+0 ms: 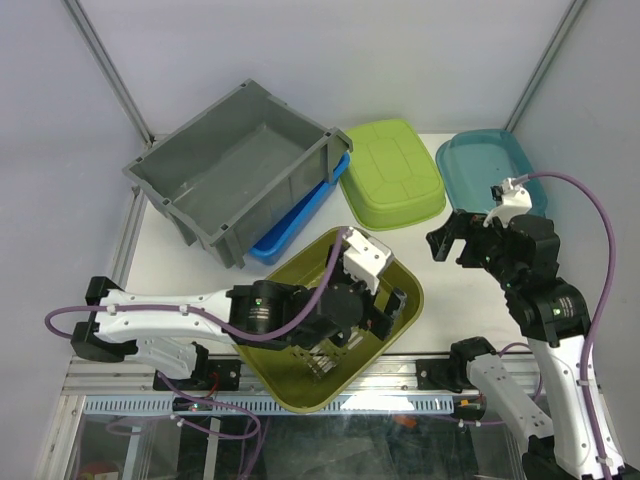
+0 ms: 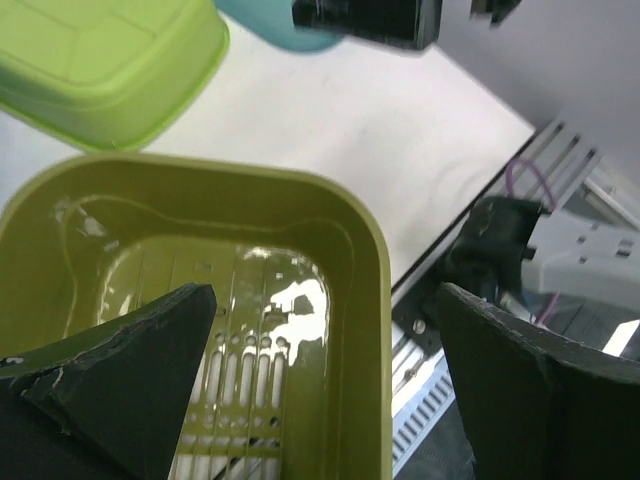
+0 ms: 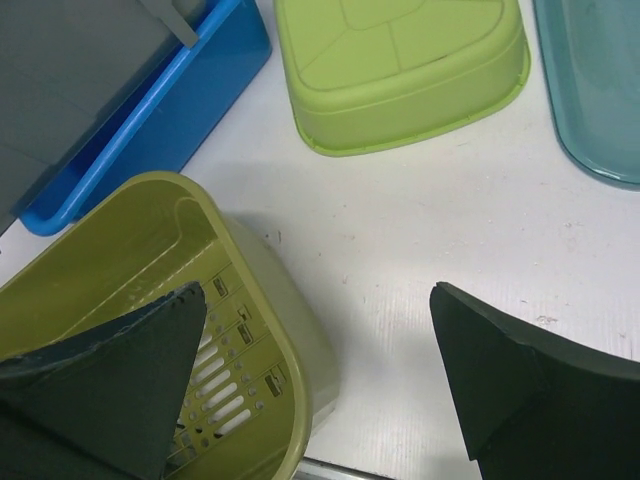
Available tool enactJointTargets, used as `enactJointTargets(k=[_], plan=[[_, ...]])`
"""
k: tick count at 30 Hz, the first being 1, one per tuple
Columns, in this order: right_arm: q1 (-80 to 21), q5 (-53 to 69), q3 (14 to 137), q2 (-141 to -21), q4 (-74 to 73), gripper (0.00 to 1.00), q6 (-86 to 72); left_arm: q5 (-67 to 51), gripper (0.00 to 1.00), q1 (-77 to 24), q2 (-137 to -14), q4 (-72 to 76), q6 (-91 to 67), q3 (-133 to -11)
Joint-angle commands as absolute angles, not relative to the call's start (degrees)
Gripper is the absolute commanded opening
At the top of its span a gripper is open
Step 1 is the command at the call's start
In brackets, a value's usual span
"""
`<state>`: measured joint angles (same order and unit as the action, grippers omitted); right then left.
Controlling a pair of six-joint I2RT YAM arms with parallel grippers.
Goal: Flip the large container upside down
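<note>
The large container [image 1: 235, 165], a grey ribbed crate, stands open side up at the back left, resting on a blue tub [image 1: 295, 220]. In the right wrist view only a corner of the large container [image 3: 70, 70] shows. My left gripper [image 1: 385, 305] hangs open over the right end of an olive slotted basket [image 1: 330, 390]. In its own view the left gripper [image 2: 325, 295] straddles the basket's right rim [image 2: 372, 330] without touching it. My right gripper [image 1: 452, 240] is open above bare table, right of the basket; nothing lies between the right gripper [image 3: 315, 290] fingers.
A lime tub [image 1: 392, 175] lies upside down at the back centre, with a teal tub [image 1: 490, 165] to its right. The olive basket [image 3: 120, 260] overhangs the table's front edge and rail [image 1: 440, 372]. Frame posts stand at both back corners.
</note>
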<state>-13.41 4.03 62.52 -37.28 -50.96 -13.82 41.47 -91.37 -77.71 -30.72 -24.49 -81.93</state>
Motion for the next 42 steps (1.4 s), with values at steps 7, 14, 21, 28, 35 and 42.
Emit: enactJointTargets(k=[7, 14, 21, 28, 35, 42], plan=[[-13.27, -6.82, 61.46, -33.58, -48.47, 0.99, -16.33, 35.61, 0.99, -90.97, -79.46, -34.28, -30.71, -80.67], [-13.28, -10.69, 61.15, -32.44, -46.73, 0.99, -16.97, 32.43, 0.99, -91.09, -81.47, -36.35, -34.92, -78.31], [-13.27, -9.51, 59.67, -32.87, -44.98, 0.99, -17.87, 30.55, 0.99, -93.58, -87.7, -38.24, -39.68, -77.48], [-13.27, -8.61, 58.3, -32.5, -43.98, 0.99, -18.2, 29.17, 0.98, -95.64, -93.49, -43.81, -43.88, -78.12], [-13.27, -11.87, 60.87, -32.49, -44.24, 0.99, -17.53, 28.43, 0.51, -95.89, -99.07, -45.43, -40.51, -83.55], [-13.27, -21.94, 71.45, -33.98, -42.36, 0.99, -12.75, 29.55, 0.0, -95.39, -99.92, -45.7, -37.23, -91.42]])
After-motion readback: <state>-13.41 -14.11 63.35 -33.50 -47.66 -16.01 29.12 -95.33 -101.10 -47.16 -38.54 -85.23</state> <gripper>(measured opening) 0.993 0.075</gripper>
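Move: The olive container stands open side up beneath the left hand. The stretch of its right rim to be gripped lies about 7 cm back, 2 cm right and 18 cm below; the container's middle is 1 cm ahead, 8 cm left and 25 cm down. From the left hand, the upturned lime box lies some 38 cm ahead, 7 cm right, and the blue tray 27 cm ahead, 14 cm left, both about 28 cm lower. From the right hand that rim is roughly 17 cm back, 15 cm left and 15 cm below. Down some 18 cm and back about 7 cm goes the left hand, tipping its fingers about 30 degrees further towards the table so they straddle the container's right rim; there they shut from wide open and pinch the wall between them. The empty right hand shifts 5 cm right, away from the container, turning clockwise and lifting slightly at the end, fingers still open. ##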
